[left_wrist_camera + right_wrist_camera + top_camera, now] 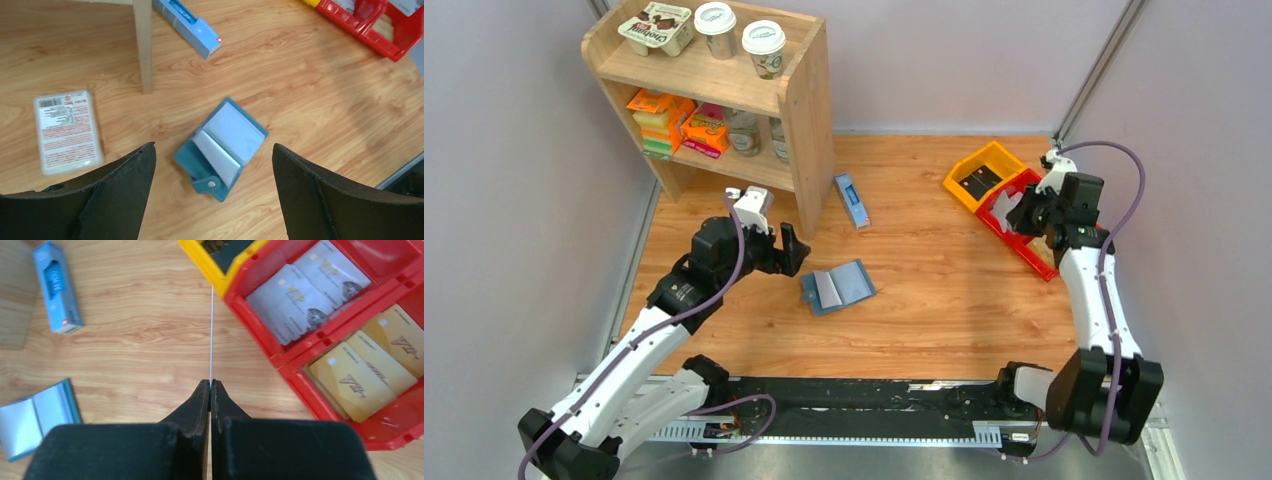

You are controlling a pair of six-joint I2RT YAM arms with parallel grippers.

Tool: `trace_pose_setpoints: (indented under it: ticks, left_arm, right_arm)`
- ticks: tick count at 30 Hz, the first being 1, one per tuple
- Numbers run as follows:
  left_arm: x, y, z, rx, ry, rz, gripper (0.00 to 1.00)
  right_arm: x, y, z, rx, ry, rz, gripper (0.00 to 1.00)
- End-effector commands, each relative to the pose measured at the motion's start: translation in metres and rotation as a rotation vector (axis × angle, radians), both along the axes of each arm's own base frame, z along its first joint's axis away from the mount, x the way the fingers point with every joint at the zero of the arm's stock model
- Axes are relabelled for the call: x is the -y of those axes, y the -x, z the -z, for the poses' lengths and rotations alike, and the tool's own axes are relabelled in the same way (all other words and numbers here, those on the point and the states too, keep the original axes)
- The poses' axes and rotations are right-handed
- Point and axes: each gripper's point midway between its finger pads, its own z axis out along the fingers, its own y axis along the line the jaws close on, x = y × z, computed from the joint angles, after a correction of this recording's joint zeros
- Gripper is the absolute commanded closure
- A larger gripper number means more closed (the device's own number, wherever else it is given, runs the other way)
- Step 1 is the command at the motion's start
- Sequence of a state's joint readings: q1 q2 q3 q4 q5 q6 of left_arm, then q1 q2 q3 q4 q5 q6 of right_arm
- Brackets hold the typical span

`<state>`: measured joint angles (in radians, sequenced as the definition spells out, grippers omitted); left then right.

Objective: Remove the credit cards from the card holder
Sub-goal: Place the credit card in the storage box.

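The teal-blue card holder [839, 288] lies open and flat on the wooden table, its pale blue pocket panels up and its closure tab [210, 184] sticking out. My left gripper [771, 246] hovers just left of it and above it, open wide; in the left wrist view the card holder [220, 147] shows between the spread fingers of the left gripper [212, 145]. My right gripper [210, 382] is shut on a thin credit card [211, 330] seen edge-on, near the red bin [295, 367]. That bin holds silver cards [305, 292] and gold cards [370, 367].
A yellow bin [984, 172] adjoins the red bin [1016, 232] at the back right. A wooden shelf [804, 110] with cups and packs stands at the back left. A long blue-and-white box [852, 200] lies beside it. A white-and-red flat pack [67, 130] lies near the shelf leg [143, 50].
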<state>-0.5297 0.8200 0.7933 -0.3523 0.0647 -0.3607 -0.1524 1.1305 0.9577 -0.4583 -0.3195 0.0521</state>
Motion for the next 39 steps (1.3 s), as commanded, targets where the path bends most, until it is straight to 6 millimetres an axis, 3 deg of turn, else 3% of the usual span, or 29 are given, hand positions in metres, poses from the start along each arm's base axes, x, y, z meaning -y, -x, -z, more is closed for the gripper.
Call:
trace_pose_setpoints:
  ticks: [1, 5, 12, 17, 21, 24, 28, 30, 36, 39]
  left_arm:
    - [-0.016, 0.004, -0.001, 0.103, -0.124, 0.012, 0.07]
    - [-0.023, 0.006, -0.001, 0.113, -0.116, -0.022, 0.07]
    - [-0.028, 0.004, -0.004, 0.123, -0.136, -0.040, 0.07]
    - [-0.028, 0.003, 0.001, 0.095, -0.160, -0.036, 0.07]
    - [-0.026, 0.001, 0.007, 0.067, -0.173, -0.025, 0.08]
    - [-0.023, 0.001, 0.009, 0.059, -0.178, -0.011, 0.09]
    - [-0.018, -0.001, 0.013, 0.042, -0.188, 0.013, 0.10]
    - [-0.014, 0.000, 0.015, 0.028, -0.181, 0.032, 0.11]
    - [0.002, 0.003, 0.018, -0.031, -0.126, 0.084, 0.12]
    - [0.009, 0.004, 0.022, -0.069, -0.101, 0.102, 0.12]
  right_arm:
    - [0.030, -0.024, -0.007, 0.004, 0.023, -0.013, 0.98]
    - [0.049, -0.046, 0.012, -0.060, 0.038, -0.018, 0.98]
    - [0.057, -0.073, 0.055, -0.221, 0.007, -0.090, 0.97]
    - [0.059, -0.081, 0.084, -0.277, -0.006, -0.115, 0.96]
    - [0.072, -0.085, 0.101, -0.315, 0.009, -0.083, 0.89]
    - [0.086, -0.090, 0.098, -0.313, 0.057, -0.023, 0.69]
    - [0.106, -0.096, 0.080, -0.258, 0.144, 0.073, 0.68]
    - [0.112, -0.099, 0.067, -0.228, 0.174, 0.105, 0.59]
    - [0.113, -0.100, 0.034, -0.162, 0.291, 0.202, 0.49]
    - [0.087, -0.100, 0.016, -0.118, 0.243, 0.195, 0.46]
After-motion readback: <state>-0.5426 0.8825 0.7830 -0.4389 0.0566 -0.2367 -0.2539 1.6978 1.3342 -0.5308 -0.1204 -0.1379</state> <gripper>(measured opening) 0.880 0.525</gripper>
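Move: The right hand still holds the card, gripped on edge. Its goal, the storage box's red VIP compartment, lies about 6 cm ahead, 6 cm right and some 17 cm below. At the same depth, the yellow compartment is roughly 13 cm straight ahead and the tan-card compartment about 14 cm right, 1 cm back. From the left hand the VIP compartment is some 14 cm ahead, 48 cm right and 21 cm down. Right hand sinks 12 cm, forward-right to the VIP compartment, releases the card, rises 5; left hand sinks 4 cm. ##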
